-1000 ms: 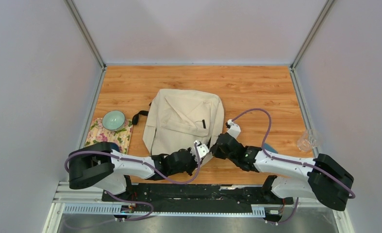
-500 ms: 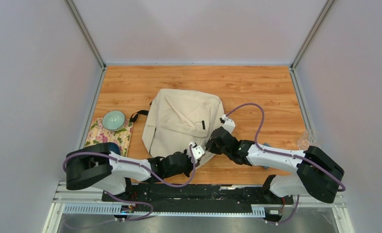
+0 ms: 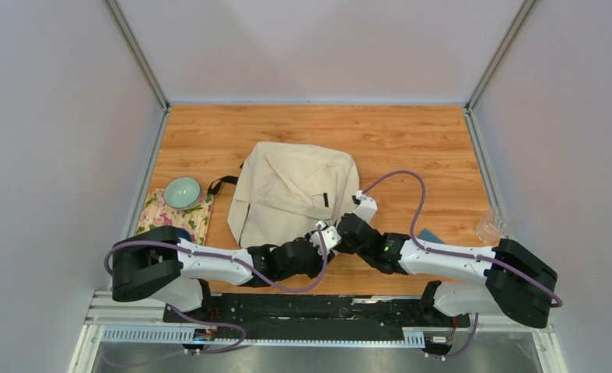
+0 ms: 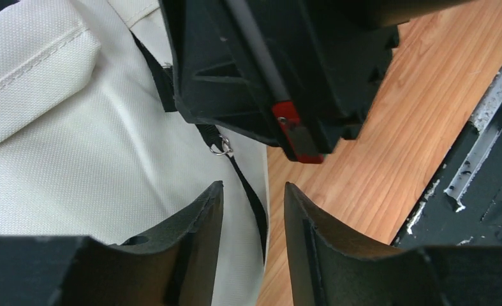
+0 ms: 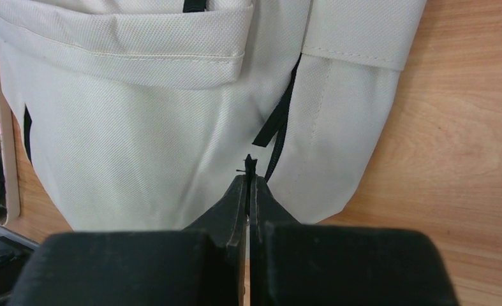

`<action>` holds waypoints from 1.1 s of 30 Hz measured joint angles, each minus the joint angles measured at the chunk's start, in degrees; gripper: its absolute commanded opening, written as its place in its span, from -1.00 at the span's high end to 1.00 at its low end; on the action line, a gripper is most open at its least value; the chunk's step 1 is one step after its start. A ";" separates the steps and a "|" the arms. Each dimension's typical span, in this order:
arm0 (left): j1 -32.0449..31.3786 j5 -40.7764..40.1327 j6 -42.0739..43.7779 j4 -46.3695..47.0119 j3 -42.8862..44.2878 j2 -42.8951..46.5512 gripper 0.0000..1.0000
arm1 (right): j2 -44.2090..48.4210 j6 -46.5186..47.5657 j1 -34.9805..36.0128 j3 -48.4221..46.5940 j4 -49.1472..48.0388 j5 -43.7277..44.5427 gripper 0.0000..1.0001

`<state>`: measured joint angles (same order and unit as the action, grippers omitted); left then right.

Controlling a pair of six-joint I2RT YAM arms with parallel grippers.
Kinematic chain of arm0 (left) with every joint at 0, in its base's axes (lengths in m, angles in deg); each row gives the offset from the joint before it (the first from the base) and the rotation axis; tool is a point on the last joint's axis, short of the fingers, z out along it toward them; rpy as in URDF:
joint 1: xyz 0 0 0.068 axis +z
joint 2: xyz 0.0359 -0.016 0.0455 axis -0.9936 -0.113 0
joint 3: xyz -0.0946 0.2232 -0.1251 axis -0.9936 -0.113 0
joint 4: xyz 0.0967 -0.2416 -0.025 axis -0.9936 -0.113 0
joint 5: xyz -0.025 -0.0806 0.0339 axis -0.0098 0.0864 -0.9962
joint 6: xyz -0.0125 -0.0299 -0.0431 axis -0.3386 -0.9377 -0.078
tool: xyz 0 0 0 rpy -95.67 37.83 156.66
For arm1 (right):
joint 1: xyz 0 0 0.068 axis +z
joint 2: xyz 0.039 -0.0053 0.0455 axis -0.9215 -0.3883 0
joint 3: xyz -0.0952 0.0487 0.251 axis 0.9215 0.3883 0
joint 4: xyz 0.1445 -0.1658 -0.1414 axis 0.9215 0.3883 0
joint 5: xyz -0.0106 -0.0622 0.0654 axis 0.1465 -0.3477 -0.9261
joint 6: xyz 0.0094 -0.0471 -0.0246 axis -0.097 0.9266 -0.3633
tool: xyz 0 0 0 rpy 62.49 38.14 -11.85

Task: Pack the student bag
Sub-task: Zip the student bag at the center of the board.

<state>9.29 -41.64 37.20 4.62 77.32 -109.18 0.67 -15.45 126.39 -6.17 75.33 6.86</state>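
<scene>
The student bag (image 3: 291, 190) lies flat on the wooden table, a cream fabric backpack with a front pocket and black straps. At its near right corner my two grippers meet. My right gripper (image 5: 249, 180) is shut on a thin black zipper pull (image 5: 249, 162) whose tip pokes out between the fingertips, at the bag's (image 5: 140, 146) side zipper. My left gripper (image 4: 253, 188) stands open over the bag's (image 4: 76, 166) edge, where a black zipper line (image 4: 256, 203) and a small metal ring (image 4: 221, 150) show; nothing is between its fingers. The right gripper's black body (image 4: 280, 64) hangs just beyond it.
A teal bowl (image 3: 182, 192) sits on a floral mat (image 3: 174, 217) at the table's left edge. A clear glass (image 3: 491, 225) stands at the right edge, and a blue object (image 3: 431, 235) peeks from behind the right arm. The metal rail (image 3: 287, 311) runs along the near edge.
My left gripper has gone from shut to open and has shifted only slightly, close against the right gripper. The right gripper stays shut at the bag's corner.
</scene>
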 measured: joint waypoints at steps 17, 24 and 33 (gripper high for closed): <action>3.08 5.51 -2.49 0.74 0.24 -2.60 0.30 | 6.12 -2.14 0.52 3.34 1.38 1.66 1.00; 4.02 7.63 -3.56 2.27 0.26 -3.93 0.69 | 6.99 -2.08 0.57 3.93 1.62 1.62 1.00; 6.08 11.50 -5.75 3.32 0.24 -4.66 1.00 | 6.69 -1.25 0.57 4.20 1.73 1.38 1.00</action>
<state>15.37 -30.14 31.45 7.94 77.56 -113.83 7.35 -16.70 126.96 -1.98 77.06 8.24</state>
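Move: The zip tape just past the slider runs under my open left fingers, some 2 cm below and about 1 cm to the right, level fore and aft. The slider itself sits about 3 cm ahead of that hand, 1 cm right and 2 cm down; the student bag's middle is roughly 17 cm ahead and 8 cm left. From my right hand, which already holds the slider's pull, the tape spot lies about 5 cm back, 1 cm left and 2 cm lower. I nudge my left hand forward a little, then ease it back and sink onto the zip tape, just under 2 cm in all, tipping the fingers about 10 degrees further down and closing them to pinch the tape right behind the slider. My right hand keeps its grip on the pull and draws it about 2 cm to the right and slightly back. ##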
